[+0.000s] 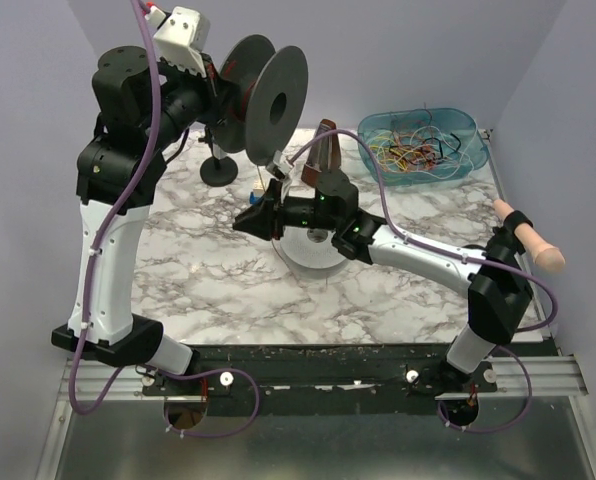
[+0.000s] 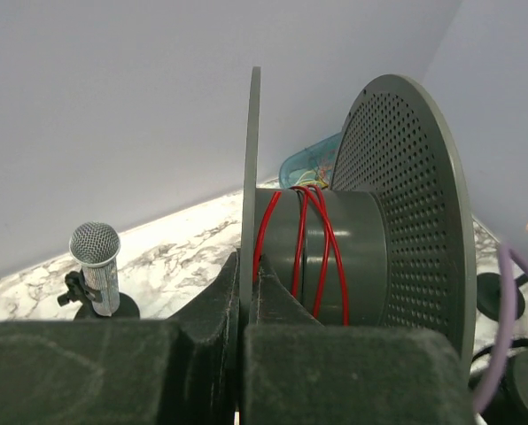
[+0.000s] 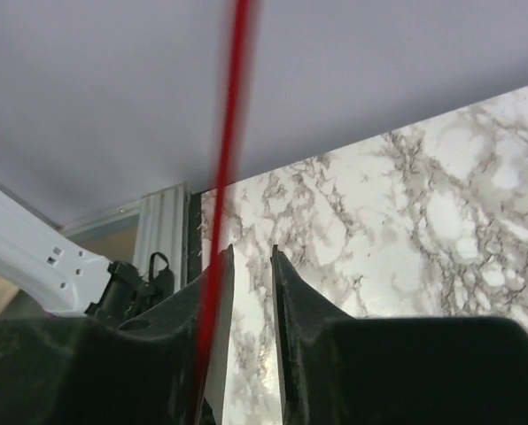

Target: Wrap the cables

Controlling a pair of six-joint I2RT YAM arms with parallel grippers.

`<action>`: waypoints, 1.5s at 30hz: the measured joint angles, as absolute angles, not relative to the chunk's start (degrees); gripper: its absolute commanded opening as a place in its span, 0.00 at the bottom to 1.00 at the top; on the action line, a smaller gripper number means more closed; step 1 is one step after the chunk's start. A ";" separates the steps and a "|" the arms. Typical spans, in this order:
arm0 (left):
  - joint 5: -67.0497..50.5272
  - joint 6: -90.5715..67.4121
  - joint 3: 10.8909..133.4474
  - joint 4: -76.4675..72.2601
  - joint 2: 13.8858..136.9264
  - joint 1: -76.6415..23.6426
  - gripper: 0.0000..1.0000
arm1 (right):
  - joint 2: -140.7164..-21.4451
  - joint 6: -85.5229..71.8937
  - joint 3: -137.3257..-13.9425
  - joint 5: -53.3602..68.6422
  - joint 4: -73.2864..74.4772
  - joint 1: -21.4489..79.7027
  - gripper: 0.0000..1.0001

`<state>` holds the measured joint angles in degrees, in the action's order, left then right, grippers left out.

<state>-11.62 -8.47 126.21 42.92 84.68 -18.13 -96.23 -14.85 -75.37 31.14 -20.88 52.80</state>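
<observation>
My left gripper [image 2: 249, 276] is shut on the thin left flange of a grey spool [image 2: 406, 221], holding it high above the table [image 1: 258, 90]. A red cable [image 2: 310, 248] is wound in a few turns round the spool's hub. From there the cable [image 3: 226, 168] hangs down, blurred, across the outer side of the left finger of my right gripper [image 3: 251, 258]. Those jaws stand slightly apart with nothing between them. In the top view the right gripper [image 1: 240, 223] is below the spool, over the middle of the table. More cables [image 1: 413, 152] lie tangled in a basket.
A clear blue basket [image 1: 468, 125] stands at the back right. A small microphone on a round black base [image 2: 96, 270] stands at the back left [image 1: 219, 170]. A white disc [image 1: 313, 255] lies under the right arm. A peach handle [image 1: 538, 245] sticks out at the right edge.
</observation>
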 measured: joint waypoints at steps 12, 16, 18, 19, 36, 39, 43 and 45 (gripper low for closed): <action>-15.59 -7.77 133.58 47.33 84.66 -18.22 0.00 | -95.02 -13.32 -65.80 27.64 -28.93 50.57 0.59; -15.73 -7.75 134.63 46.17 84.58 -18.22 0.00 | -94.91 -11.88 -62.46 26.81 -28.51 50.57 0.63; -15.73 -7.68 134.80 46.00 84.53 -18.22 0.00 | -94.50 -11.29 -60.84 26.30 -28.53 50.57 0.63; -15.73 -7.55 134.96 45.98 84.53 -18.22 0.00 | -94.15 -10.94 -60.03 26.15 -28.56 50.57 0.63; -15.77 -6.44 137.32 46.06 84.55 -18.22 0.00 | -90.74 -9.23 -55.79 21.80 -29.23 49.84 0.94; -15.81 -6.09 137.49 46.09 84.53 -18.22 0.00 | -90.74 -11.70 -54.78 22.13 -31.11 48.10 0.94; -16.21 -5.82 137.49 46.26 84.53 -18.22 0.00 | -90.72 -15.64 -52.93 21.52 -33.47 44.49 0.92; -16.53 -5.82 137.53 46.26 84.53 -18.22 0.00 | -90.63 -17.04 -52.29 21.17 -33.98 43.24 0.80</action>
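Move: From the right gripper, the hanging stretch of red cable lies beside the fingers, about 1 cm back, 2 cm right and level. The dark reel is some 16 cm ahead, 2 cm right and 23 cm above; the pale spool about 10 cm ahead, 13 cm right, and the toy bricks 20 cm ahead, 1 cm left, both roughly 27 cm below. From the left gripper, the cable stretch lies about 13 cm back, 5 cm right, 23 cm below; its reel 4 cm ahead, 7 cm right, level. Open the right fingers wide around the red cable's hanging stretch, first sinking some 8 cm below the reel, then swinging right and forward over the pale spool's left edge while turning about 20 degrees clockwise. With the left gripper, keep the pinch on the reel's flange, raise it about 6 cm, draw it back a little less and tip the fingers slightly up. ##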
